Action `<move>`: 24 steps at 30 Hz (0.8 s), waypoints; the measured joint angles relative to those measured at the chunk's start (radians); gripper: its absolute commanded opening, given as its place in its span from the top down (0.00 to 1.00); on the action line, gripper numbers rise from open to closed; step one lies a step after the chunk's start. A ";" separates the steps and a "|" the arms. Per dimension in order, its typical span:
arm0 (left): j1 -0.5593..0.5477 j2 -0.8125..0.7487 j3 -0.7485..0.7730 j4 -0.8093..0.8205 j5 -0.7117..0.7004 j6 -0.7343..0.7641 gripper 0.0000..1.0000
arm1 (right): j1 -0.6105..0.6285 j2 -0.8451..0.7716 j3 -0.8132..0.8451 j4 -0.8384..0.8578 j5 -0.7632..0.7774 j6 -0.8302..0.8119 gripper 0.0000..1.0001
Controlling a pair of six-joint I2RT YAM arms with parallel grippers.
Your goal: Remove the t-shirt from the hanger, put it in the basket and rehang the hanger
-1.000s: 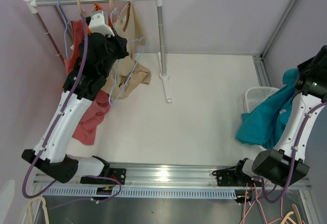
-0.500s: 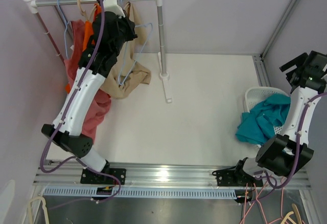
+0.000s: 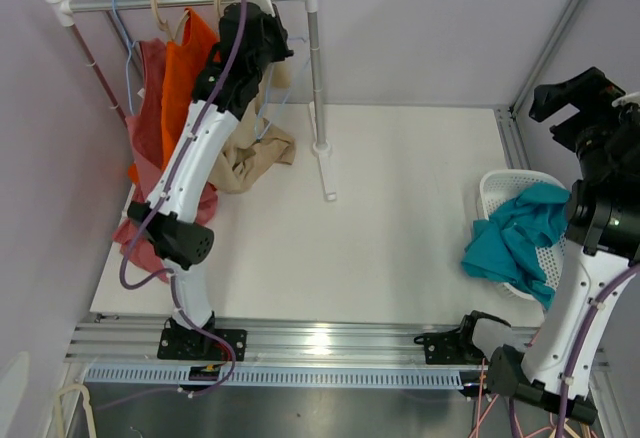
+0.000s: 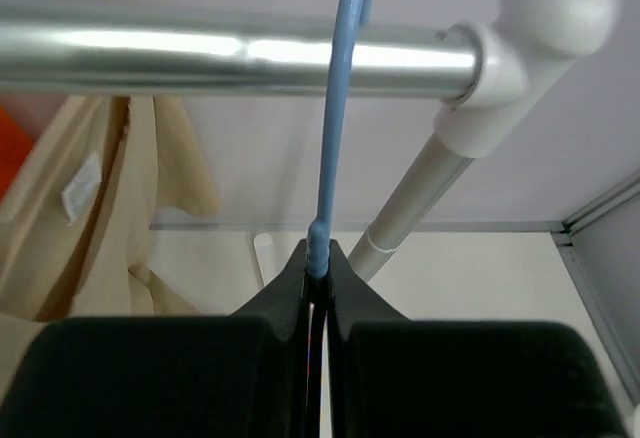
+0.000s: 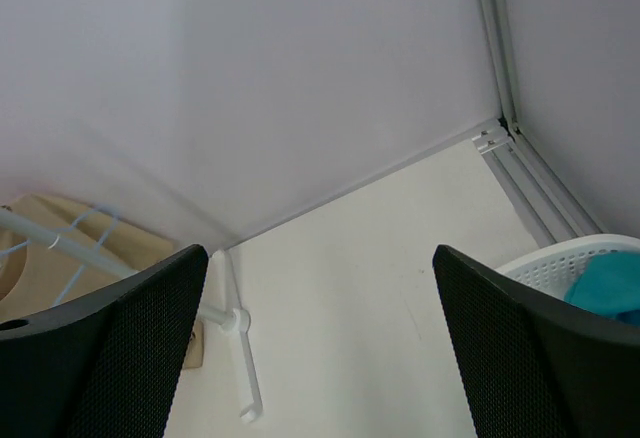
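The teal t-shirt point(image 3: 510, 243) lies bunched over the white basket point(image 3: 492, 190) at the right, off any hanger. My left gripper point(image 3: 262, 26) is up at the metal clothes rail point(image 3: 180, 1). In the left wrist view it point(image 4: 318, 263) is shut on the stem of a bare blue wire hanger point(image 4: 331, 148), whose hook rises across the rail point(image 4: 240, 53). My right gripper point(image 3: 580, 98) is raised above the basket, open and empty. In the right wrist view its jaws point(image 5: 315, 258) stand wide apart, with the basket rim point(image 5: 560, 258) and a bit of teal cloth point(image 5: 612, 290) at the lower right.
A pink shirt point(image 3: 148, 88), an orange shirt point(image 3: 185, 68) and a beige garment point(image 3: 250, 153) hang at the left of the rail. The rail's white right post point(image 3: 318, 68) stands on a foot point(image 3: 327, 178) on the table. Purple walls close the back and sides.
My left arm has swung up and right to the rail with the blue hanger. My right gripper has let go of the teal t-shirt, which dropped onto the basket, and has risen open.
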 measured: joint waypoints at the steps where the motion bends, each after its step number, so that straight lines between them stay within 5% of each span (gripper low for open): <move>1: 0.000 0.018 0.001 -0.002 0.001 0.000 0.99 | 0.000 -0.018 -0.010 0.000 -0.010 0.000 0.01; 8: 0.000 0.097 0.013 0.025 0.019 0.005 0.99 | 0.012 -0.051 -0.042 0.002 -0.098 -0.004 0.01; 10: 0.000 0.100 0.024 0.018 0.044 0.006 0.89 | 0.021 -0.052 -0.060 0.002 -0.117 -0.011 0.00; 11: 0.000 0.100 0.024 0.013 0.059 0.006 0.76 | 0.026 -0.054 -0.073 -0.002 -0.126 -0.014 0.01; 15: 0.000 0.063 -0.011 -0.012 0.120 -0.003 0.58 | 0.045 -0.057 -0.101 -0.011 -0.154 -0.020 0.01; 16: 0.001 0.041 -0.031 -0.023 0.134 -0.007 0.55 | 0.048 -0.057 -0.103 -0.011 -0.158 -0.020 0.01; 20: 0.004 -0.084 -0.106 -0.068 0.163 -0.014 0.19 | 0.066 -0.060 -0.110 -0.010 -0.167 -0.020 0.01; 24: 0.027 -0.260 -0.187 -0.074 0.176 -0.012 0.03 | 0.088 -0.064 -0.128 -0.009 -0.178 -0.021 0.01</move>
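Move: The blue hanger is still pinched by the neck in the left fingers; its place on the rail is about 2 cm to that hand's right, 1 ahead and 5 above. The rail's right end post stands some 6 cm right and 1 ahead, while the beige t-shirt hangs 8 cm left, level fore and aft, 18 below. From the right hand, the beige t-shirt lies roughly 22 cm ahead, 52 left and 20 below, the teal t-shirt straight below, 8 right and 40 down. The blue hanger is lowered about 4 cm by the left hand with a short push forward and right, bringing its hook down over the rail beside the end post; the fingers then open wide, let go of its neck and draw back some 10 cm, rising and swinging left late. Meanwhile the empty right hand, still open, eases left and a little down towards the beige t-shirt, turning counter-clockwise. ##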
